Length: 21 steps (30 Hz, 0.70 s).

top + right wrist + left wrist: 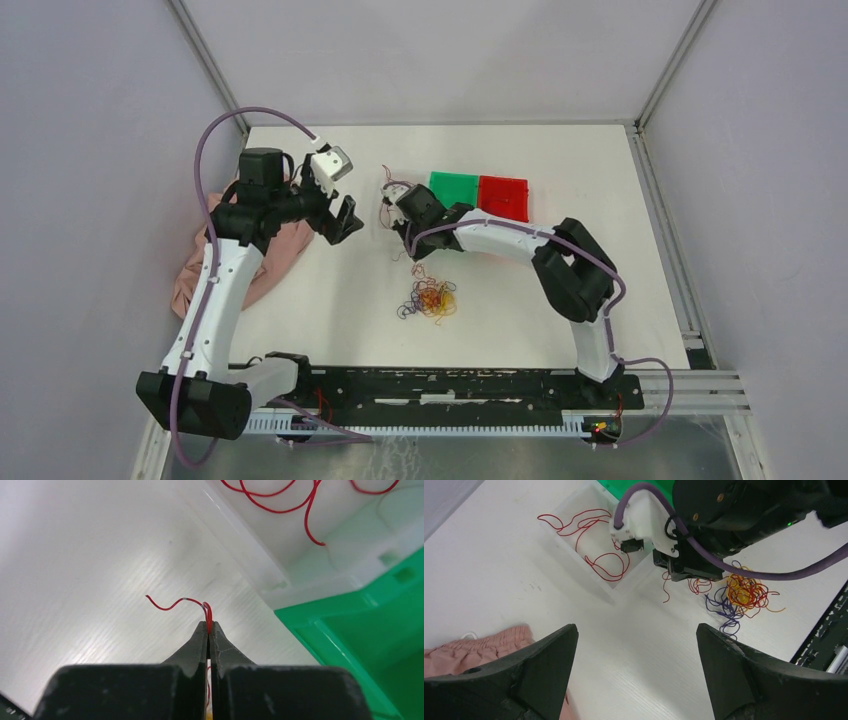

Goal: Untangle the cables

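Observation:
The cables lie as a tangled clump [432,298] of red, orange and purple wire in the middle of the table, also in the left wrist view [739,592]. My right gripper [207,622] is shut on a single red cable [172,604], whose free end curls out past the fingertips just above the table. From above, that gripper [402,228] sits beyond the clump. A few loose red cables [594,545] rest in a white tray [240,535]. My left gripper [636,627] hangs open over bare table, left of the clump, holding nothing.
A green tray [455,188] and a red tray [503,197] stand side by side at the back, right of the white tray. A pink cloth [270,260] lies bunched at the table's left edge under the left arm. A black rail [450,385] runs along the near edge.

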{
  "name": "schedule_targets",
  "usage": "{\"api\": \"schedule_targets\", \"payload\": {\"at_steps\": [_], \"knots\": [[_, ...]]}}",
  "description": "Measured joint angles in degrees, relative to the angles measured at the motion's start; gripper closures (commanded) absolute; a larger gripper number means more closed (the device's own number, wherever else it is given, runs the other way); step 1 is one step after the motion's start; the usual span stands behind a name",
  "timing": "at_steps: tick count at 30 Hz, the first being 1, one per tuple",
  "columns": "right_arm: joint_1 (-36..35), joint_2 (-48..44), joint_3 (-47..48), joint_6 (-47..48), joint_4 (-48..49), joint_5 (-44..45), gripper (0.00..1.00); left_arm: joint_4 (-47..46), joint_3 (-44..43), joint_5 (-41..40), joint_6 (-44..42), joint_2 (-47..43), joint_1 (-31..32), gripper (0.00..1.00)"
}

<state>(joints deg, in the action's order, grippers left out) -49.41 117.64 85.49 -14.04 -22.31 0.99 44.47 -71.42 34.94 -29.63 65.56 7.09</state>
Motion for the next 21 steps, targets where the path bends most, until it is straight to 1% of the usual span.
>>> {"api": "schedule_targets", "payload": {"at_steps": [4, 11, 16, 21], "knots": [[0.0, -6.9, -0.5, 0.2, 0.7, -2.5, 1.0, 0.0, 1.1, 2.8, -0.1, -0.6, 0.0, 0.04], [0.0, -23.1, -1.8, -0.9, 5.6, -8.7, 1.0, -1.2, 5.9, 8.9, -0.7, -4.3, 0.0, 0.03], [0.0, -29.3, -3.7, -3.7, 9.7, -13.1, 1.0, -5.6, 8.4, 13.0, 2.4, -7.5, 0.0, 0.06], [0.0, -31.8, -6.0, -7.3, 13.5, -16.8, 1.0, -9.4, 8.7, 19.7, 7.3, -9.0, 0.1, 0.07]]}}
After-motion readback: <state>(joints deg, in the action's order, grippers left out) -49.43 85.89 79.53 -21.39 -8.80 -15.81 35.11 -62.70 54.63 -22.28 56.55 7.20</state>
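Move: The right gripper is shut on the red cable, a few centimetres above the table. The open left gripper, where it is headed, is about 10 cm to its left, 2 cm back and 23 cm higher. The cable pile lies some 7 cm back and 3 cm right of the right gripper; the white bin is about 14 cm ahead and 3 cm left, the green bin 13 cm ahead and 8 cm right. From the left gripper the held red cable is 2 cm ahead, 10 cm right and 23 cm below. Lift the right gripper fast, about 27 cm up and slightly back, keeping its pinch on the red cable, and swing its fingers up some 40 degrees until they point left at the open left gripper. Meanwhile draw the left gripper back and to the right, rising a little at the end, turning clockwise and rolling its left side down, fingers kept wide open, to close in on the right fingertips. ##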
